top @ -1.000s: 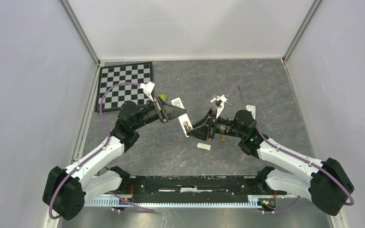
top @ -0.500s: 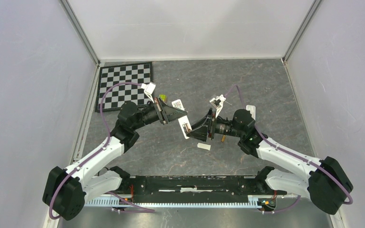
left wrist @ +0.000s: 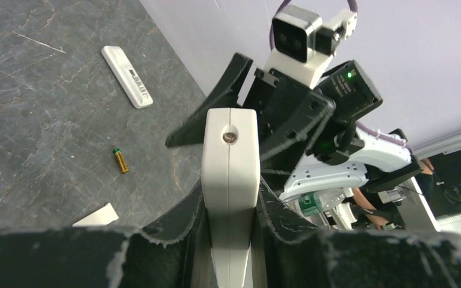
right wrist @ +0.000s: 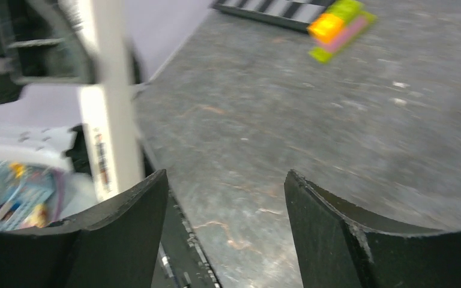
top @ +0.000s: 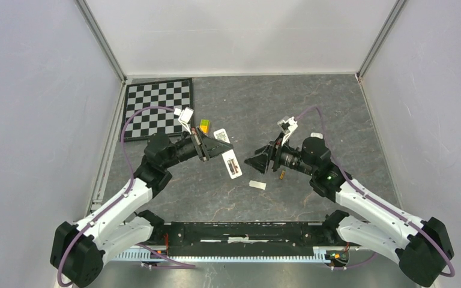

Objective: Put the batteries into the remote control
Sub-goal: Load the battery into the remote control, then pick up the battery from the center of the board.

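My left gripper [top: 221, 150] is shut on a white remote control [top: 232, 164], held off the table with its dark open compartment facing up. In the left wrist view the remote control [left wrist: 229, 153] stands end-on between the fingers [left wrist: 273, 207]. My right gripper [top: 253, 162] is open and empty, just right of the remote and apart from it; its wrist view shows the gripper [right wrist: 225, 201] over bare table with the remote [right wrist: 109, 141] to its left. One battery [top: 281, 176], gold with a green end, lies on the table [left wrist: 120, 161] under the right wrist.
A small white cover piece [top: 257, 185] lies near the front middle. A slim white bar [left wrist: 127, 77] lies behind the right arm. A yellow-green block [top: 204, 126] sits behind the left gripper, beside a checkerboard [top: 158, 108].
My right gripper has opened wide and pulled back to the right, away from the remote. The left gripper has shifted the remote slightly left and toward the front.
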Available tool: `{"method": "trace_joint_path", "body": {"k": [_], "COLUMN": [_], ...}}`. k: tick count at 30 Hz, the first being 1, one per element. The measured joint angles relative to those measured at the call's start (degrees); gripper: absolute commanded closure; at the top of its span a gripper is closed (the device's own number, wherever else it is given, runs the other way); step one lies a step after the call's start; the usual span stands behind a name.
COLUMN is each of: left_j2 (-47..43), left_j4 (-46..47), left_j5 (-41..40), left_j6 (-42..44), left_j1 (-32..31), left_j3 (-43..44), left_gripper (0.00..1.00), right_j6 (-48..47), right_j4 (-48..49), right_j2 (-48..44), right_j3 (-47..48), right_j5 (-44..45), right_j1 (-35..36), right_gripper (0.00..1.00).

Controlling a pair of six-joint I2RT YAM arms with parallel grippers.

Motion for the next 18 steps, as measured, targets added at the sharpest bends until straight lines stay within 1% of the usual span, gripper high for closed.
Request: {"method": "trace_joint_path", "body": {"k": [6,9,12,15,18], "left_j2": [-3.0,-4.2,-4.8,-5.0,-5.0], "left_j4": [-3.9,-6.2,-7.9,-9.2,-9.9], "left_j5": [-1.4,-2.0,-2.8,-3.1,-3.5], "left_j6": [3.4,5.2,6.6,7.5,8.0], "left_j1": [0.0,0.0,0.0,0.0,0.0], "left_j3": [-1.0,-1.1,-1.0,-1.0,-1.1], "left_gripper": [0.98,0.98,0.98,0.98,0.98], "right_j6": [-4.5,-5.6,-5.9,-5.8,-5.8], "right_j4": [-16.4,-23.0,-29.4,-33.2,-34.4], "right_j2": [0.0,1.7,5.4,9.1,11.8], "right_j3": [4.1,4.7,4.7,4.5,3.4], "right_j5": [17.5,25.6,32.7,36.5,38.2], "right_j1": [-0.8,-1.2,-1.9,-2.8,-3.2], "right_gripper": [0.33,0.39,0.48,0.53,0.55]}}
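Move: Below and to the right of the empty right hand lies the loose battery: about 4 cm ahead, 13 cm right and some 21 cm down. The white battery cover lies roughly 10 cm left of the battery and 4 cm nearer; the second remote is about 12 cm right of the battery and 13 cm farther out. From the left hand, which grips the remote control, the battery is some 20 cm right, 3 cm ahead and 26 cm below. Swinging down and away from the held remote control, the right hand drops about 16 cm and goes 14 cm right, with some 5 cm forward early on, towards the loose battery. Its fingers turn from pointing left to steeply down and forward, drawing partly together but staying open and empty above the battery. The left hand keeps its grip on the remote control and eases down a little over 2 cm and slightly left. ##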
